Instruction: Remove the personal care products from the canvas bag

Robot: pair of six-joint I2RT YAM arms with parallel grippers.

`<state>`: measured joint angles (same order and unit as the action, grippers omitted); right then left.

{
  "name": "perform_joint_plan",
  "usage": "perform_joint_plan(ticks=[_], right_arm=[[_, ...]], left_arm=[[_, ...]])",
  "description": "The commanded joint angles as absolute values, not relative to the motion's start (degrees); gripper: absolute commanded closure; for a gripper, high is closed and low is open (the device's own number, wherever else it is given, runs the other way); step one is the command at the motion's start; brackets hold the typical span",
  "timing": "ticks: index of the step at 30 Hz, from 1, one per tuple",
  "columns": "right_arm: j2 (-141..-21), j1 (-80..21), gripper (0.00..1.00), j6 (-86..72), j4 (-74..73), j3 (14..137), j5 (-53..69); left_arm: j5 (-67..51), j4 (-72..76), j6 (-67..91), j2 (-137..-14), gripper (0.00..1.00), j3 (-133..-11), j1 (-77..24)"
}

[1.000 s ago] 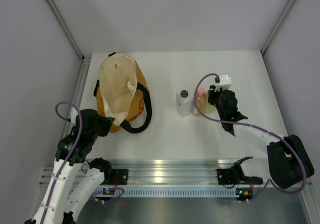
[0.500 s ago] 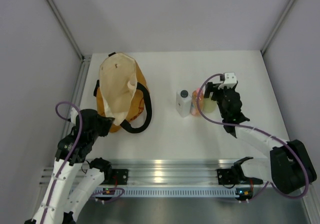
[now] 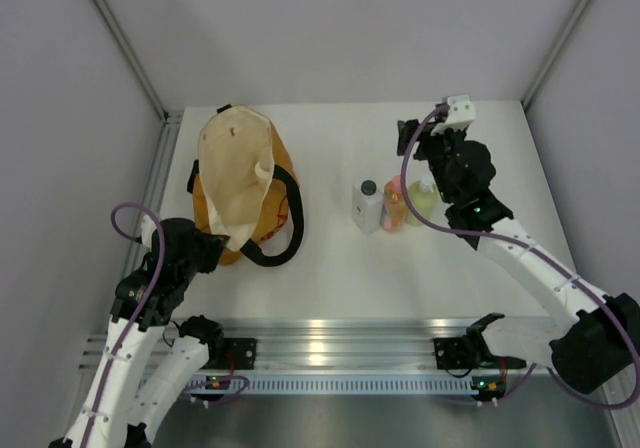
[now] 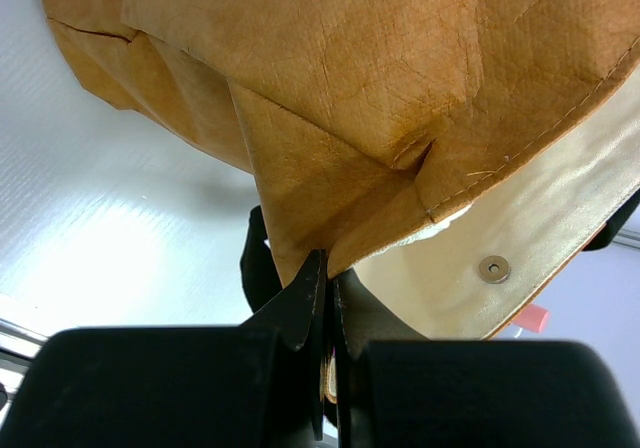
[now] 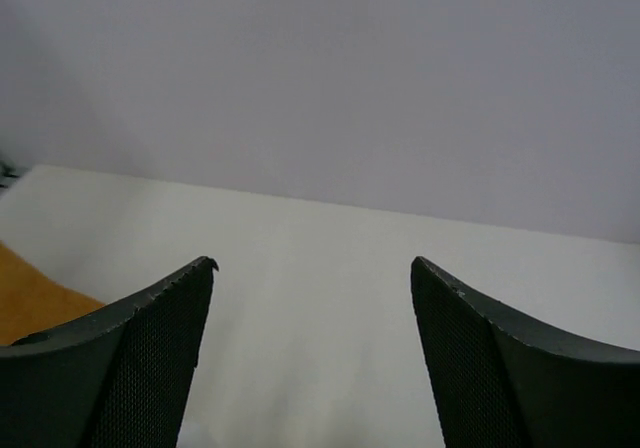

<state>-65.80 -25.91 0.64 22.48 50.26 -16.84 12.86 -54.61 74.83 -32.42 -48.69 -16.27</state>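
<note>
The mustard canvas bag (image 3: 240,183) lies at the left with its cream-lined mouth open. A cream cap (image 3: 262,171) shows inside it. My left gripper (image 3: 215,243) is shut on the bag's near edge, and in the left wrist view its jaws (image 4: 328,268) pinch the fabric (image 4: 350,88). Three bottles stand in a row mid-table: clear-white with a black cap (image 3: 367,206), orange with a pink cap (image 3: 393,203), and pale green (image 3: 420,203). My right gripper (image 3: 408,140) hangs open above and behind them, with nothing between its fingers (image 5: 312,263).
The bag's black strap handles (image 3: 285,238) loop onto the table to its right. Grey walls close in the white table (image 3: 480,158) at the back and both sides. A metal rail (image 3: 330,343) runs along the near edge. An orange corner of the bag (image 5: 30,303) shows in the right wrist view.
My right gripper has opened, left the pale green bottle standing beside the orange one, and risen away toward the back. The left gripper and the bag have not moved.
</note>
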Motion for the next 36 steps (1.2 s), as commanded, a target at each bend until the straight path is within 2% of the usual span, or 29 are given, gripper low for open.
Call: perform_joint_plan(ticks=[1,12,18,26,36], right_arm=[[-66.79,-33.03,0.23,1.67,9.09,61.24,-14.41],[-82.69,-54.55,0.3,-2.99,-4.03,83.13,-13.36],[-93.94,-62.21,0.33,-2.55,-9.48,94.91,-12.39],[-105.28,-67.23,0.38,-1.14,-12.04,108.09,-13.71],[-122.76,-64.6,0.45,-5.44,-14.06,126.19,-18.11]], left_arm=[[13.01,-54.23,74.0,-33.05,1.0,-49.48,-16.26],[12.92,-54.05,73.04,-33.84,1.0,-50.62,-16.17],[12.92,-53.97,72.16,-34.54,1.0,-51.24,-16.26],[13.88,-53.7,72.77,-33.93,1.0,-51.06,-16.26],[14.24,-53.79,78.75,-33.66,1.0,-49.66,-16.26]])
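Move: The last white bottle stands in the bag some 37 cm to the right hand's left, about level with it in reach and roughly 19 cm lower. The bag corner in the left fingers is about 37 cm left, 19 cm back and 12 cm lower. Below the right hand are the green bottle (21 cm down, 3 cm right, 1 cm back) and the orange bottle (3 cm left, 3 cm back). From the left hand the white bottle lies about 18 cm ahead, 8 cm lower. The left fingers keep their pinch on the bag's near corner while the empty right hand sweeps about 42 cm left to the bag's open mouth. It arcs up some 8 cm and sinks back to its starting height, drawing back about 12 cm before easing forward a little. It turns some 40 degrees counter-clockwise, tips down, and its open fingers partly close. ##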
